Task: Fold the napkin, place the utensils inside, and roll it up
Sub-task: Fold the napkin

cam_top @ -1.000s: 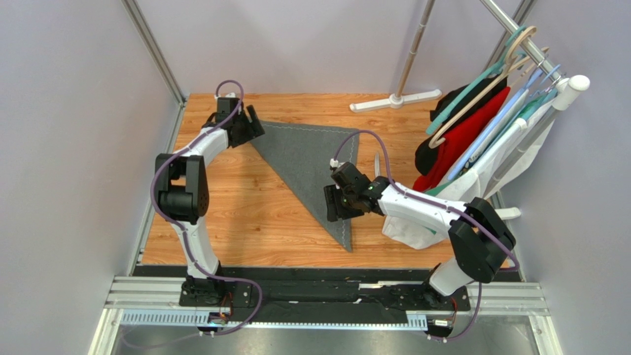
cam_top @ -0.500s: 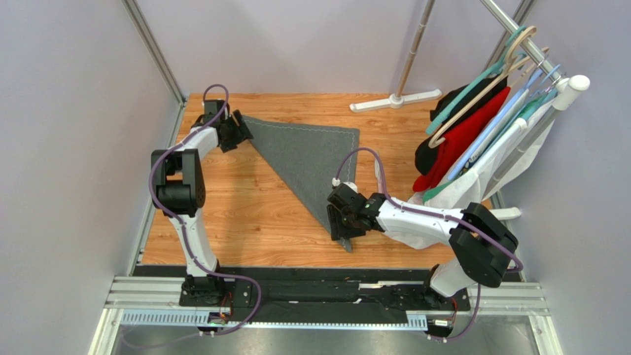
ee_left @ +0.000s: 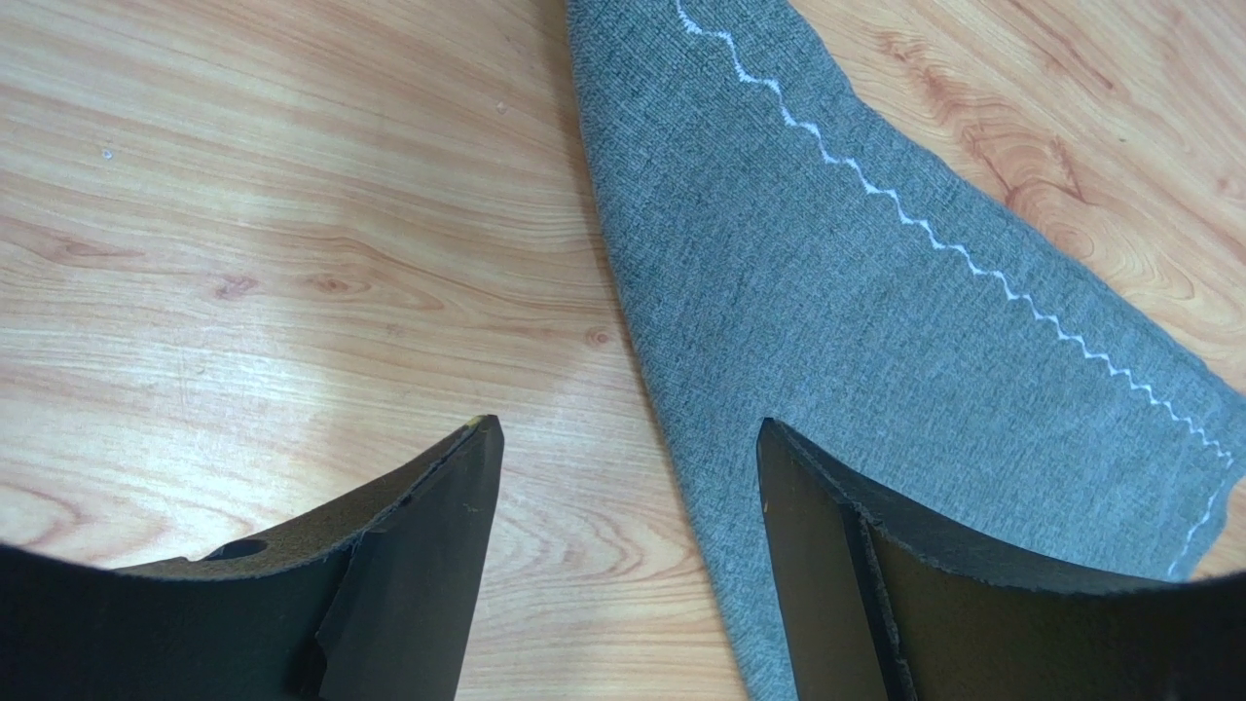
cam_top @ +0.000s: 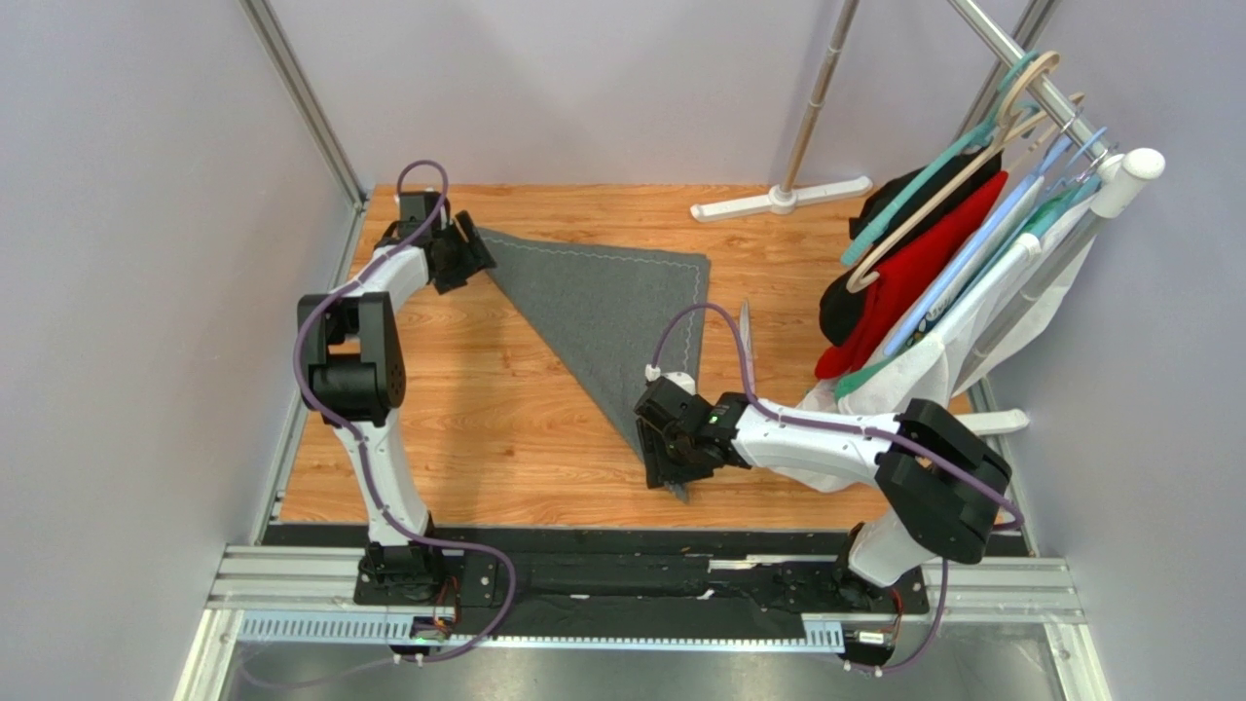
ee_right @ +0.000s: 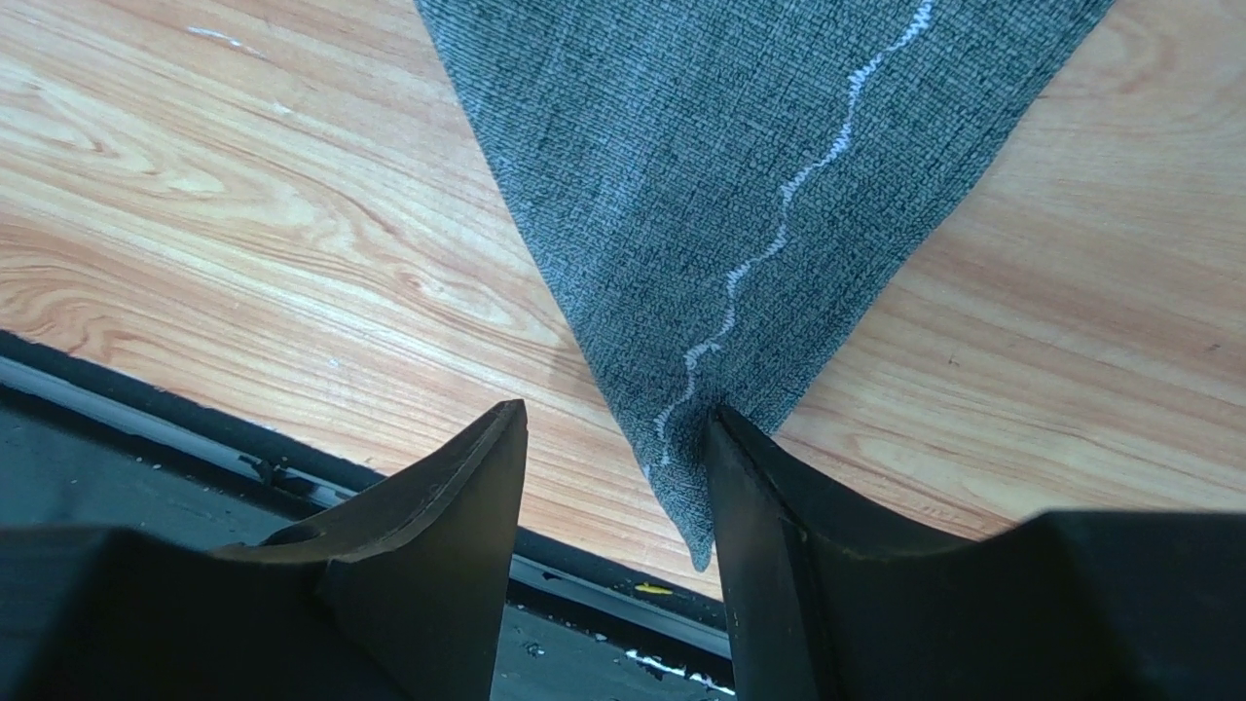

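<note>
The dark grey napkin (cam_top: 614, 314) lies folded into a triangle on the wood table (cam_top: 468, 424), its pale stitched line showing (ee_left: 936, 241). My left gripper (cam_top: 471, 251) (ee_left: 629, 427) is open at the napkin's far left corner, with one finger over cloth and the other over bare wood. My right gripper (cam_top: 666, 465) (ee_right: 614, 412) is open at the near tip of the napkin (ee_right: 688, 482). That tip sits between the jaws against the right finger. A thin pale utensil (cam_top: 746, 324) lies just right of the napkin.
A rack of hangers with red, black and white garments (cam_top: 936, 249) crowds the right side, and a white cloth (cam_top: 819, 456) lies under my right arm. The rack's white foot (cam_top: 783, 197) rests at the back. A black strip (ee_right: 176, 438) borders the table's near edge.
My right gripper has slid toward the near edge along the napkin to its tip. My left gripper has stayed at the far left corner. Both jaws have narrowed a little.
</note>
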You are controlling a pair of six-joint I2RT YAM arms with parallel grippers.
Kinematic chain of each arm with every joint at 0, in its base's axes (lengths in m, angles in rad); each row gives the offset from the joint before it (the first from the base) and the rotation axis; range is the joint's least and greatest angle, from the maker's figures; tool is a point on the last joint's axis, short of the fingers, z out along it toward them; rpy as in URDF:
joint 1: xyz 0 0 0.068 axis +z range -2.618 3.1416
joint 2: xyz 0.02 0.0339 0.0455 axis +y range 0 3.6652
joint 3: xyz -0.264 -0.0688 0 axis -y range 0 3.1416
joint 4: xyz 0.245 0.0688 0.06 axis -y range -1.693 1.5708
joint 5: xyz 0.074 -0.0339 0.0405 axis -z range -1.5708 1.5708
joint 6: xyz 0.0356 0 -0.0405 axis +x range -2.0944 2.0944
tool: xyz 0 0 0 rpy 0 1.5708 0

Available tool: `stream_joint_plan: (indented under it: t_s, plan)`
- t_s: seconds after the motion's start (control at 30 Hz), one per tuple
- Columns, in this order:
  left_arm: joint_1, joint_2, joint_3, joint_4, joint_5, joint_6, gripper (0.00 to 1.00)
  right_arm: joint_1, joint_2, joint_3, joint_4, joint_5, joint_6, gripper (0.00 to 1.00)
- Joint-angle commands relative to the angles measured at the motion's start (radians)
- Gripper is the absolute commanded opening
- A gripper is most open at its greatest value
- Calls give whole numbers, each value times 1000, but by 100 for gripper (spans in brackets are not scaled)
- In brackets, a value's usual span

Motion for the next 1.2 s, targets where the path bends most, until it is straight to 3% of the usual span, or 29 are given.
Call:
stream_joint_plan:
  t_s: [0.0,0.3,0.57,0.87,1.0,1.17]
  plan:
    - [16,17,35,-13,20,-3,74,10,45,17,22,17,29,52]
    - [56,116,192,-108,22,-6,65,12,57,24,-9,52,27,53]
    - [56,253,419,-180,26,-21,65,14,-17,49,-47,89,3,74]
    - [58,405,636,-260,52,-47,66,-11,-89,133,-106,170,-68,81]
    - [69,425,647,-266,57,-72,55,-60,-96,171,-110,196,-112,81]
    - [93,420,601,-226,89,-98,50,-106,-93,205,-112,218,-157,82]
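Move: The napkin's far-left corner lies about 13 cm ahead of the left hand, 4 cm to its left and 5 cm below; the slanting fold edge passes beneath, 2 cm to the right. The near corner sits only some 3 cm back and 3 cm right of the right hand, 1 cm down. From that hand, the knife is about 22 cm ahead and 11 cm right, the white cloth 5 cm ahead and 22 cm right. The napkin's far-left corner is approached by the left hand, which travels forward about 9 cm, with 3 cm each left and down, half-closing its fingers either side of the fold edge. At the near corner the right hand, a fingertip already on the cloth, dips slightly and holds, spreads its fingers wide, then comes free, rising about 6 cm and going forward as much, its fingers tipping outward. ##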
